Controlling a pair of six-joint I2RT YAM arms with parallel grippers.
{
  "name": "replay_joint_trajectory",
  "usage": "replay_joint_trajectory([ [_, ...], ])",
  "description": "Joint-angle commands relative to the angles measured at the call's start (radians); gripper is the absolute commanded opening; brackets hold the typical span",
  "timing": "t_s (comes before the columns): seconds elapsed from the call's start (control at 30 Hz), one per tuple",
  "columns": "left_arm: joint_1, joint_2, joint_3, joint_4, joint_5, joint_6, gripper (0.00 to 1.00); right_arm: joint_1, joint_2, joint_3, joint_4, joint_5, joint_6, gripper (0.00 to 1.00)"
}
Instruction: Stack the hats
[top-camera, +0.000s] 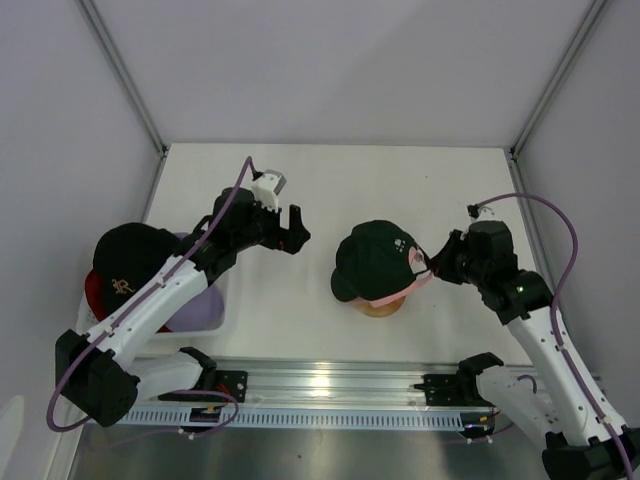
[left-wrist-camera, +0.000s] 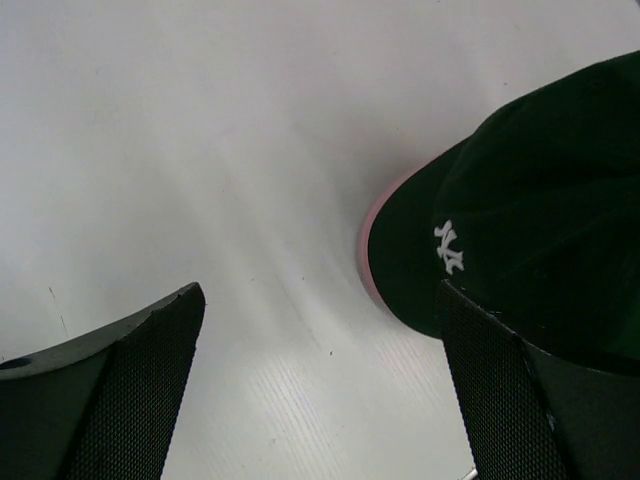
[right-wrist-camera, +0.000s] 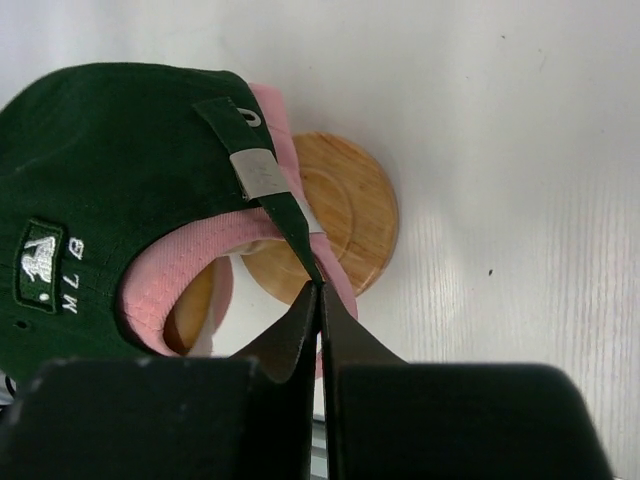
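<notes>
A dark green hat (top-camera: 375, 258) sits on top of a pink hat (top-camera: 400, 292) on the round wooden stand (top-camera: 380, 306) in the middle of the table. My right gripper (right-wrist-camera: 320, 290) is shut on the tip of the green hat's back strap (right-wrist-camera: 270, 190), just above the pink hat's band (right-wrist-camera: 180, 270). My left gripper (top-camera: 297, 232) hangs open to the left of the stack with nothing between its fingers (left-wrist-camera: 150, 380). The green hat's brim (left-wrist-camera: 410, 260) lies just beyond them. At the far left lie a black hat (top-camera: 130, 255) with a gold emblem, a red hat (top-camera: 92, 290) and a lavender hat (top-camera: 195, 305).
The hats at the left rest in and over a white basket (top-camera: 222, 300). A metal rail (top-camera: 330, 385) with the arm bases runs along the near edge. White walls close in the table on three sides.
</notes>
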Motion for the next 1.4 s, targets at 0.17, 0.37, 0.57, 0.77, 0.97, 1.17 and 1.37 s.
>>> replay_joint_trajectory([
  [0.17,-0.001,-0.034,-0.057,0.056,-0.066,-0.098,0.99,0.001,-0.159,-0.266,0.077,0.102,0.107,0.00],
  [0.37,-0.014,-0.180,-0.047,0.074,-0.076,-0.133,0.99,0.006,-0.152,-0.358,0.187,0.068,0.152,0.00],
  [0.57,-0.015,-0.231,-0.043,0.024,-0.103,-0.144,0.99,0.009,-0.114,-0.350,0.208,0.059,0.126,0.00],
  [0.77,-0.015,-0.270,-0.019,-0.065,-0.135,-0.210,1.00,0.009,-0.103,-0.291,0.139,0.042,0.113,0.57],
  [0.97,-0.110,-0.284,-0.048,-0.013,-0.269,-0.233,0.99,0.009,-0.136,-0.049,-0.127,0.224,0.178,0.99],
  [1.17,-0.178,-0.115,0.223,-0.224,-0.484,-0.173,0.99,0.009,-0.190,0.113,-0.004,0.360,0.038,0.99],
  [1.37,-0.178,-0.087,0.319,-0.261,-0.591,-0.161,1.00,0.009,-0.045,0.286,0.114,0.263,-0.068,0.99],
])
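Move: At the right hand's shut fingertips is the rear strap of the green cap; the cap's middle lies about 12 cm to the left, some 1 cm farther out and 2 cm higher. The pink cap sits just beneath it, 12 cm left, level fore-and-aft and 2 cm lower; the wooden stand's base is 12 cm left, level fore-and-aft and about 17 cm below. From the left hand the green cap is some 18 cm right, 6 cm back and 2 cm lower. Keeping its pinch on the green cap's rear strap, the right hand draws it down about 9 cm and slightly back, pauses there, opens wide to let go, then climbs quickly some 22 cm and a little right, away from the cap, its fingertips tilting up. The open, empty left hand dips briefly, then rises to about 10 cm above its start, turning slightly counter-clockwise. ##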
